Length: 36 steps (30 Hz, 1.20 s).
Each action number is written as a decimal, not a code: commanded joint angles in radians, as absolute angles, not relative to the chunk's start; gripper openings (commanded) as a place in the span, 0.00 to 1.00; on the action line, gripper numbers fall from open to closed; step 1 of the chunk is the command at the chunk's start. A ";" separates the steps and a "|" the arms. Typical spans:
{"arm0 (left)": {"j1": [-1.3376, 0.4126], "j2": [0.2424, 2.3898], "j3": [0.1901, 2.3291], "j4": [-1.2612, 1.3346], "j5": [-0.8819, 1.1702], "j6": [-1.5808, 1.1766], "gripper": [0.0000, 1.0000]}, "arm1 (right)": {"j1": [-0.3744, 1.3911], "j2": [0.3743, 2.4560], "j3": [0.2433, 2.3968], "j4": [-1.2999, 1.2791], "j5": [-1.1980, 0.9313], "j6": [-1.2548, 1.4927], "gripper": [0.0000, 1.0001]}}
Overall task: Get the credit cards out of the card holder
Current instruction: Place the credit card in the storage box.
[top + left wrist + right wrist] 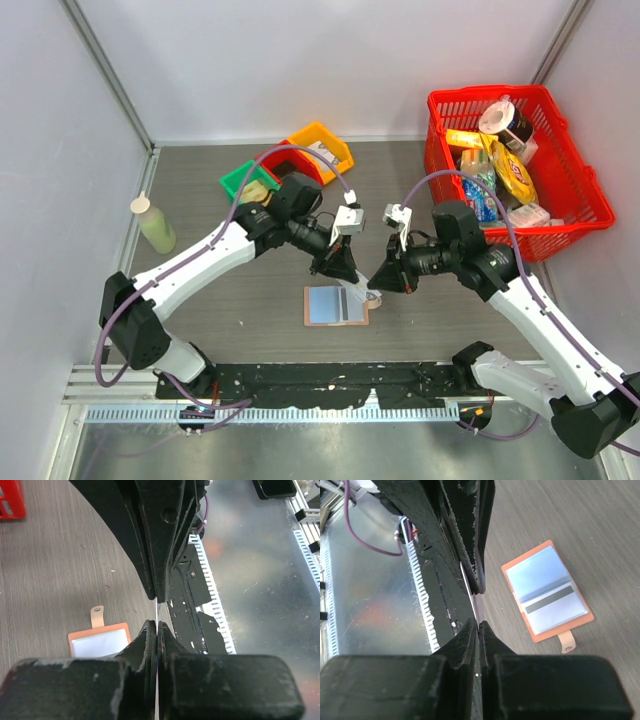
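The card holder lies open on the table, tan-pink with a blue-grey lining and its snap tab to the right. It also shows in the left wrist view and the right wrist view. A pale card with a dark stripe sits in its pocket. My left gripper and right gripper meet tip to tip high above the holder. Both are shut on one thin credit card, seen edge-on as a white line in both wrist views.
A red basket full of groceries stands at the back right. Green, red and orange bins stand at the back centre. A pale green bottle stands at the left. A black rail runs along the near edge.
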<state>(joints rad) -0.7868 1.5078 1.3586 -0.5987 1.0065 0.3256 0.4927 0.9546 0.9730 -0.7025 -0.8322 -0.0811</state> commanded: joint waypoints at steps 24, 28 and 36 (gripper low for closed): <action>-0.350 2.035 1.662 0.238 0.232 -0.652 0.00 | 0.494 0.755 0.588 -0.041 -0.238 0.367 0.80; -0.344 2.207 1.848 0.229 0.157 -0.609 0.01 | 0.494 0.773 0.561 -0.009 -0.242 0.376 0.80; -0.334 2.495 2.117 0.245 0.153 -0.618 0.06 | 0.494 0.822 0.538 0.021 -0.255 0.385 0.80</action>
<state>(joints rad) -0.3435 2.4088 1.9858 0.1856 0.1684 -0.6205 0.4953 0.8108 0.5346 -0.0605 -0.2630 0.3714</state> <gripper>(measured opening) 0.046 0.798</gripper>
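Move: Both hands hold the card in the air. From the left hand, the yellow storage box that it is bound for is roughly 51 cm ahead, 6 cm to the left and 21 cm lower; the red box adjoins it, some 8 cm farther left and 7 cm nearer, and the card holder is 3 cm ahead, 2 cm left and about 24 cm below the hand. From the right hand, the yellow box is around 51 cm ahead, 11 cm left and 20 cm lower. The right fingers open wide and let go of the card, backing off some 9 cm forward and slightly right while the wrist swings clockwise, then sinking. The left fingers, already shut on the card, keep their pinch as the arm sweeps it quickly about 48 cm forward and a little left to the yellow box, the wrist turning some 85 degrees counter-clockwise from pointing right to pointing out over the table, and the hand sinking mainly towards the end. ##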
